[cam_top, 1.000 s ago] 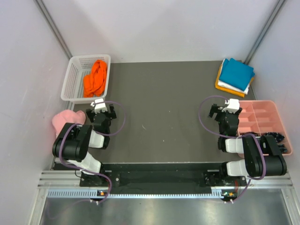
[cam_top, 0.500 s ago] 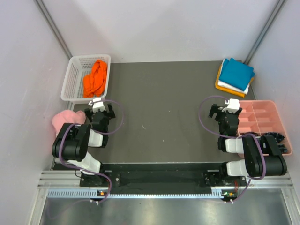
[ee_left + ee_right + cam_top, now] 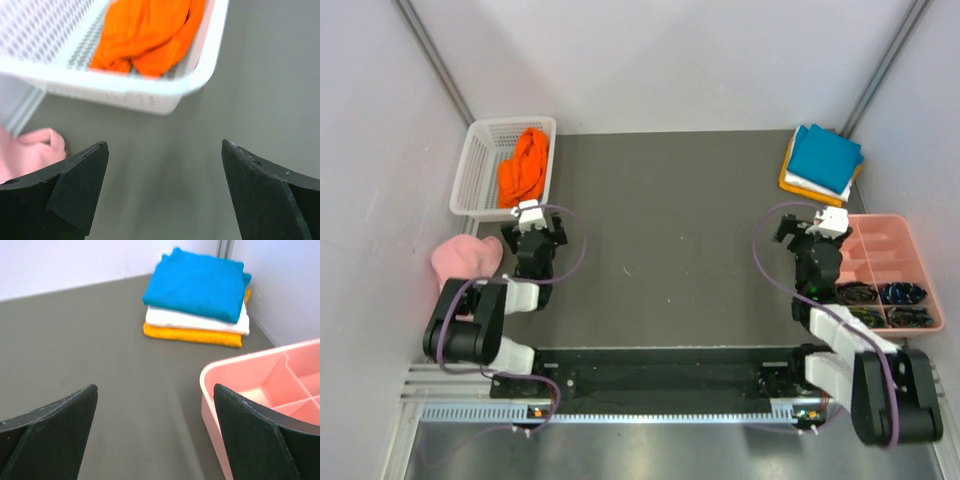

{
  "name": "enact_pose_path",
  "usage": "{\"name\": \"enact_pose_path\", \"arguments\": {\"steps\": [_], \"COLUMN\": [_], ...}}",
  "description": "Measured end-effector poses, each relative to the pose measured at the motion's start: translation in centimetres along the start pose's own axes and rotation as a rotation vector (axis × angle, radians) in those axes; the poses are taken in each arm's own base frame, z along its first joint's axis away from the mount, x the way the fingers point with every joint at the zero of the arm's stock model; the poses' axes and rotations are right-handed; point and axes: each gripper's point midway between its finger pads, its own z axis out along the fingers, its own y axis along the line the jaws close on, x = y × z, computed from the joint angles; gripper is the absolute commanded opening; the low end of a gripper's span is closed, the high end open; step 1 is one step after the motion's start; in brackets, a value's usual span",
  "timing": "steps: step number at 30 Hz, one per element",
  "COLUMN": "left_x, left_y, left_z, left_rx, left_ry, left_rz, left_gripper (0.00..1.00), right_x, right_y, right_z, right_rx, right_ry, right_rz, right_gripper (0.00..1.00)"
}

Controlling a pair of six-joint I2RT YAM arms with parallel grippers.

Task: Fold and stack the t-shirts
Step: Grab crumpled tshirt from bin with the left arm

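Note:
A crumpled bright orange t-shirt [image 3: 523,168] [image 3: 150,30] lies in the white mesh basket [image 3: 470,180] [image 3: 125,92] at the back left. At the back right stand three folded t-shirts in a stack, teal blue [image 3: 827,155] [image 3: 197,282] on top, white [image 3: 190,320] under it, amber yellow [image 3: 190,336] at the bottom. My left gripper [image 3: 533,228] [image 3: 164,145] is open over bare table just short of the basket's near wall. My right gripper [image 3: 810,232] [image 3: 154,390] is open and empty beside the pink tray, well short of the stack.
A pink divided tray [image 3: 885,222] [image 3: 240,365] sits at the right edge with small dark items [image 3: 880,293] in its near compartments. A pale pink cap [image 3: 460,258] [image 3: 25,155] lies left of the left arm. Grey walls close in on both sides.
The left gripper has crept forward towards the basket. The right arm has stretched out and shifted slightly right and forward, uncovering the tray's near compartments. Both grippers stay open.

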Motion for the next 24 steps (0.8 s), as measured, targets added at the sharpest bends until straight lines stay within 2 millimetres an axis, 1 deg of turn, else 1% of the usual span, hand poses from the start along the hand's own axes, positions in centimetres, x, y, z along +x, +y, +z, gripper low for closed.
{"name": "enact_pose_path", "arguments": {"steps": [3,6,8,10,12,13,16,18,20,24], "left_x": [-2.9,-6.2,-8.5,-10.7,-12.4,-13.2,-15.6,-16.9,-18.5,-21.4], "left_y": [-0.4,-0.8,-1.6,-3.1,-5.2,-6.4,-9.6,-10.8,-11.0,-10.4], "left_z": [-0.4,-0.7,-0.6,-0.4,-0.4,-0.6,-1.2,-1.3,-0.9,0.0], "left_rx": [0.001,0.008,0.030,0.071,0.121,0.148,0.207,0.220,0.207,0.157], "left_ry": [-0.051,-0.094,-0.109,-0.111,-0.101,-0.092,-0.076,-0.065,-0.066,-0.111], "left_rz": [-0.021,-0.074,-0.125,-0.168,-0.188,-0.184,-0.150,-0.117,-0.081,-0.017], "left_gripper": [0.99,0.99,0.99,0.99,0.99,0.99,0.99,0.99,0.99,0.99], "right_x": [-2.8,-5.9,-7.2,-8.2,-9.2,-9.5,-9.5,-9.4,-8.7,-6.5], "right_y": [0.4,1.3,2.1,3.0,3.5,4.2,5.8,6.2,6.3,5.7], "right_z": [0.1,0.4,0.0,-1.3,-2.8,-3.5,-5.1,-5.5,-6.0,-7.2], "right_rx": [-0.004,-0.031,-0.072,-0.123,-0.162,-0.190,-0.242,-0.251,-0.249,-0.226], "right_ry": [-0.023,-0.036,-0.046,-0.063,-0.090,-0.091,-0.023,0.029,0.082,0.187], "right_rz": [0.036,0.083,0.112,0.154,0.183,0.193,0.198,0.201,0.211,0.217], "right_gripper": [0.99,0.99,0.99,0.99,0.99,0.99,0.99,0.99,0.99,0.99]}}
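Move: The orange t-shirt lies in the white bin some 18 cm ahead of the left gripper, about 4 cm to its left and 5 cm lower. The bin's middle is also 18 cm ahead but 8 cm left, with its near rim in front of the fingers; the pink cloth sits 15 cm left and 3 cm back. From the right gripper the t-shirt is roughly 22 cm ahead, 65 cm left and 11 cm below. Raise the open left gripper about 20 cm, swinging it right past the bin's near right corner, then easing forward along its right side; turn the fingers some 10 degrees clockwise and tip them slightly up. Meanwhile lift the open right gripper, then let it sink partway while drawing it left and back, away from the pink organizer, rolling its left side up and turning it counter-clockwise. ##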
